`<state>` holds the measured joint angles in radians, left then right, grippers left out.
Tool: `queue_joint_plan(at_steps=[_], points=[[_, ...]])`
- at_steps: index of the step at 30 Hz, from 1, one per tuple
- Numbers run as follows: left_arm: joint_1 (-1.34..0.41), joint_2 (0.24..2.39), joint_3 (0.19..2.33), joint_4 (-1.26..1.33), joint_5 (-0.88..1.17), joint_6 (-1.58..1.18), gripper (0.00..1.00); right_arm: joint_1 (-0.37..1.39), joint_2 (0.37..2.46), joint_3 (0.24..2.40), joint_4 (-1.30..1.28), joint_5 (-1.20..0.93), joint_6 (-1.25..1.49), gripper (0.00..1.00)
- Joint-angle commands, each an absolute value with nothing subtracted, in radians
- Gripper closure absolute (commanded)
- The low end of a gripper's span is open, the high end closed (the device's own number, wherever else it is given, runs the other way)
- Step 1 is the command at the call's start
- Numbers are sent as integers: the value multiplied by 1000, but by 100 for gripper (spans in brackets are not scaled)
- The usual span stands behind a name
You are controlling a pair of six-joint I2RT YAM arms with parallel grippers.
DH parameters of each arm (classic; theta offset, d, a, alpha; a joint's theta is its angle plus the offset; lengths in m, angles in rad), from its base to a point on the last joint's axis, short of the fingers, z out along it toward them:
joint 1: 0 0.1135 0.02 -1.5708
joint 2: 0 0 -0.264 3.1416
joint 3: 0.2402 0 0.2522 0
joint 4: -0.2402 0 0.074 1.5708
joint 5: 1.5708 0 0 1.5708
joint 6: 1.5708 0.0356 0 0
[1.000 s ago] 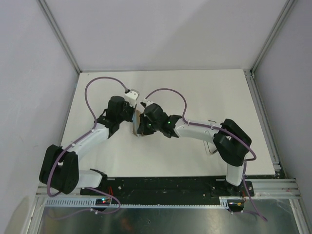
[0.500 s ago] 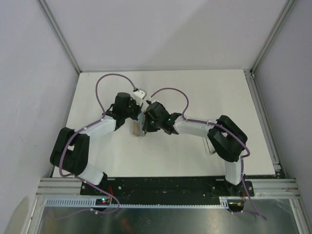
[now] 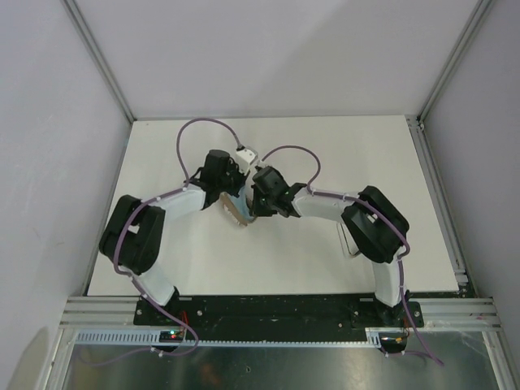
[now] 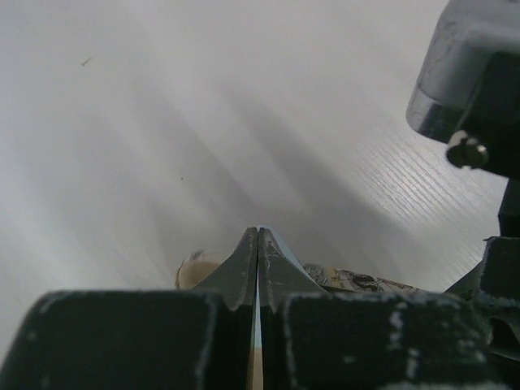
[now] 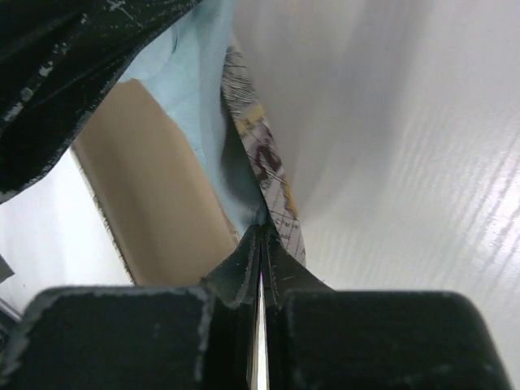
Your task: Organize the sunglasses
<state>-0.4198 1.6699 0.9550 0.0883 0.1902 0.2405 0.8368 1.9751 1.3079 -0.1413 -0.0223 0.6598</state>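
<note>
The sunglasses are hidden in every view. The beige-grey case (image 3: pixel 238 213) lies at mid-table between both arms. My left gripper (image 3: pixel 231 193) is shut at the case's far end. In the left wrist view its jaws (image 4: pixel 257 234) pinch a thin light-blue and beige sliver, with the case's edge (image 4: pixel 193 270) just beyond. My right gripper (image 3: pixel 254 205) is shut at the case's right side. In the right wrist view its jaws (image 5: pixel 261 231) pinch the patterned lining (image 5: pixel 260 154) where it meets the light blue cloth (image 5: pixel 195 89), beside the beige case wall (image 5: pixel 154 187).
The white table (image 3: pixel 325 154) lies inside grey side walls with metal corner posts. The right arm's wrist block (image 4: pixel 471 89) hangs close on the right of the left wrist view. Purple cables (image 3: pixel 203 130) loop above both wrists.
Both grippers have moved right and a little farther from the bases, carrying the case with them. The left arm's elbow has swung inward.
</note>
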Motion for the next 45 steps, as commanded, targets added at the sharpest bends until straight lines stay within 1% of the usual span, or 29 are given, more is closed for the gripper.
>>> queue_joint_plan(at_steps=[1, 5, 11, 20, 29, 33, 38, 45], points=[[-441, 1712, 1014, 105, 172, 286, 100, 827, 1981, 1348, -175, 14, 638, 100], [-445, 1739, 1043, 57, 115, 281, 100, 817, 1968, 1347, -188, 33, 615, 100], [-446, 1688, 1010, 49, 103, 193, 100, 799, 1956, 1352, -171, 14, 567, 100], [-436, 1619, 950, 51, 44, 120, 100, 792, 2006, 1458, -246, -9, 501, 100], [-394, 1574, 879, 68, 53, 14, 100, 771, 2051, 1511, -281, -14, 477, 100], [-379, 1517, 800, 132, 42, -26, 100, 758, 2050, 1507, -281, -15, 472, 100], [-372, 1413, 701, 208, 75, -52, 100, 744, 2045, 1509, -279, -23, 462, 100], [-371, 1287, 631, 224, 138, -91, 100, 740, 2045, 1522, -269, -51, 433, 100]])
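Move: The case stands open beneath both hands, slanting away from the robot towards its left. Its middle is about 3 cm back from the left hand, level sideways and 5 cm below. From the right hand it is roughly 3 cm ahead, 4 cm left and 3 cm lower. The blue cloth is bunched in its mouth, its middle some 3 cm back, 2 cm right and 2 cm below the left hand. The right fingers keep their pinch on the cloth at the case's near end while the shut left fingers stay on its other part. The left hand dips nearly 2 cm, then goes back and left, about 5 cm each, turning some 15 degrees counter-clockwise. The right eases right and slightly down, then lifts forward and comes down again, ending 5 cm farther out and 3 cm right. ##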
